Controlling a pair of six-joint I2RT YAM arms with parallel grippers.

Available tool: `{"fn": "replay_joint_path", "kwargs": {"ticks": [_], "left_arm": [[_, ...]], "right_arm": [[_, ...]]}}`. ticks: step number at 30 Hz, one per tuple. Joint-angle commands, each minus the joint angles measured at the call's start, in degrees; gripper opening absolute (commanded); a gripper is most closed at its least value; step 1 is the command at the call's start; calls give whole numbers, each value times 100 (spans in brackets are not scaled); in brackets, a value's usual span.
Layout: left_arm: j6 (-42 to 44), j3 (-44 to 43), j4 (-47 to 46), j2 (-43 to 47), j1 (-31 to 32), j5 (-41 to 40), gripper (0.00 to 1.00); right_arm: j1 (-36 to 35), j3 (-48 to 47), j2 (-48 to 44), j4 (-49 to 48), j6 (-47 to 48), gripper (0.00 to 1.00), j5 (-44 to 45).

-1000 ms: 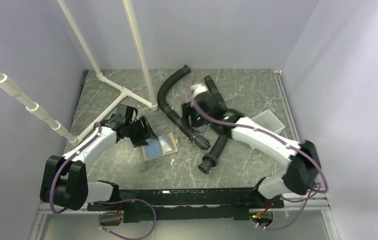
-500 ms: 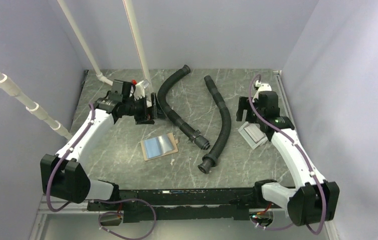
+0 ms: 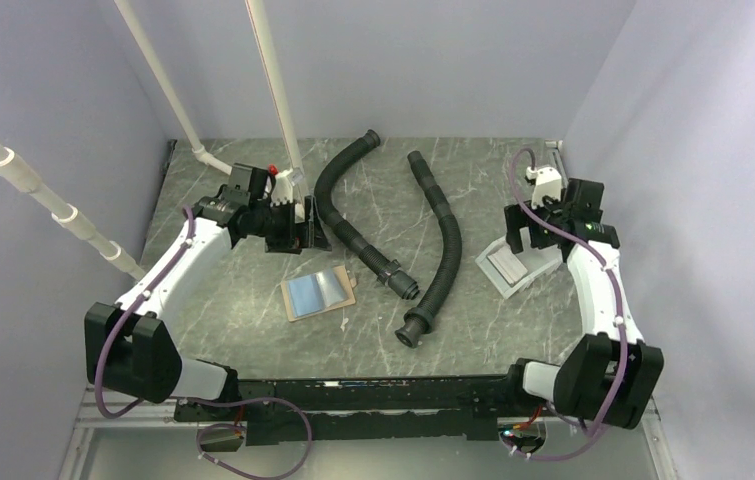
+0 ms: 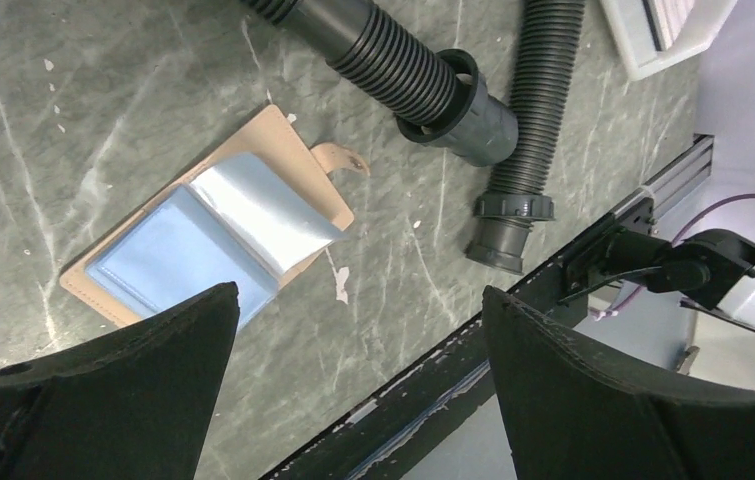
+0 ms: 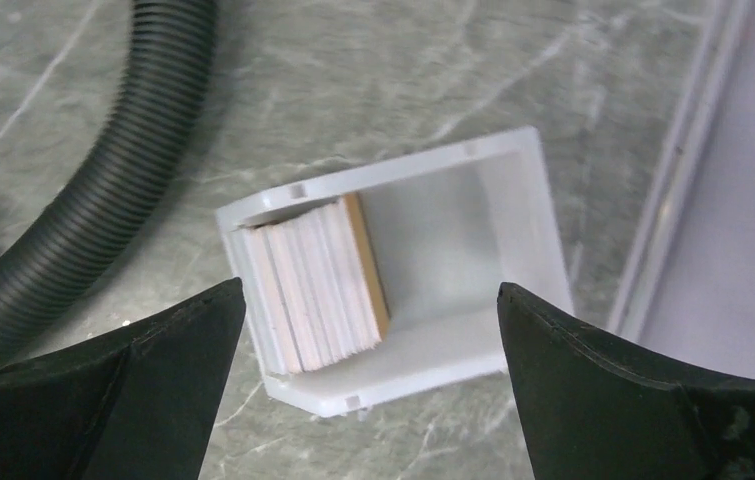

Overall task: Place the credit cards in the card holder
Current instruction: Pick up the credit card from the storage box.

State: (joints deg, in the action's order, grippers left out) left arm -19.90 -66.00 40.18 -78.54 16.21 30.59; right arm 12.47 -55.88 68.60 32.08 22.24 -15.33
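Note:
The card holder (image 3: 318, 293) lies open on the table, tan with blue and silvery inner pockets and a small snap tab; it also shows in the left wrist view (image 4: 203, 235). The credit cards (image 5: 318, 280) stand on edge as a stack in a white tray (image 5: 528, 230), the outermost one orange-tan. In the top view the stack (image 3: 505, 263) sits in the tray's left end. My right gripper (image 5: 371, 290) is open and empty above the tray (image 3: 545, 266). My left gripper (image 4: 358, 300) is open and empty, raised behind and left of the holder (image 3: 298, 228).
Two black corrugated hoses (image 3: 348, 215) (image 3: 440, 240) lie between the holder and the tray. White PVC pipes (image 3: 273, 90) stand at the back left. The right wall is close beside the tray.
My right arm swung from the middle of the table to above the tray at the right. My left gripper lifted off the card holder and moved back.

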Motion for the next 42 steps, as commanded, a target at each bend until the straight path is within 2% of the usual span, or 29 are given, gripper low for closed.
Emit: {"fn": "replay_joint_path", "kwargs": {"ticks": [1, 5, 11, 18, 42], "left_arm": [[364, 40, -10, 240, 5, -161, 97], [407, 27, 25, 271, 1, -151, 97], [418, -7, 25, 215, 5, 14, 96], [421, -17, 24, 129, 26, 155, 95], [450, 4, 7, 164, 42, 148, 96]], "right_arm": [[40, -398, 520, 303, 792, 100, -1328], [87, -781, 1114, 778, 1275, 100, -1529], [186, -1016, 1722, 962, 1277, 99, -1863], [389, -538, 1676, 501, 1045, 99, -2053], [402, 147, 2076, 39, 881, 98, -2164]]}}
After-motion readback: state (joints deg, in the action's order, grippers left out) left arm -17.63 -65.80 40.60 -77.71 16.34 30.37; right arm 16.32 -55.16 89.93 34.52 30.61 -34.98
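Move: The credit cards stand in the near-left part of the storage box, about 12 cm below my right hand, some 3 cm to its left and 2 cm back. The box's middle lies roughly 4 cm to the right of the cards and 2 cm farther out. The bend of the nearest black hose is about 14 cm left of my right hand and 3 cm ahead. From my left hand the cards are some 44 cm to the right, about level and 14 cm lower. I sink my right hand about 10 cm onto the card stack in the storage box, first slipping some 3 cm left to line up and easing back slightly late on. As it drops, the wrist turns about 15 degrees counter-clockwise and tips further down, its left side rising. I keep the fingers wide open, ending with the stack between the tips; no touch can be made out. ##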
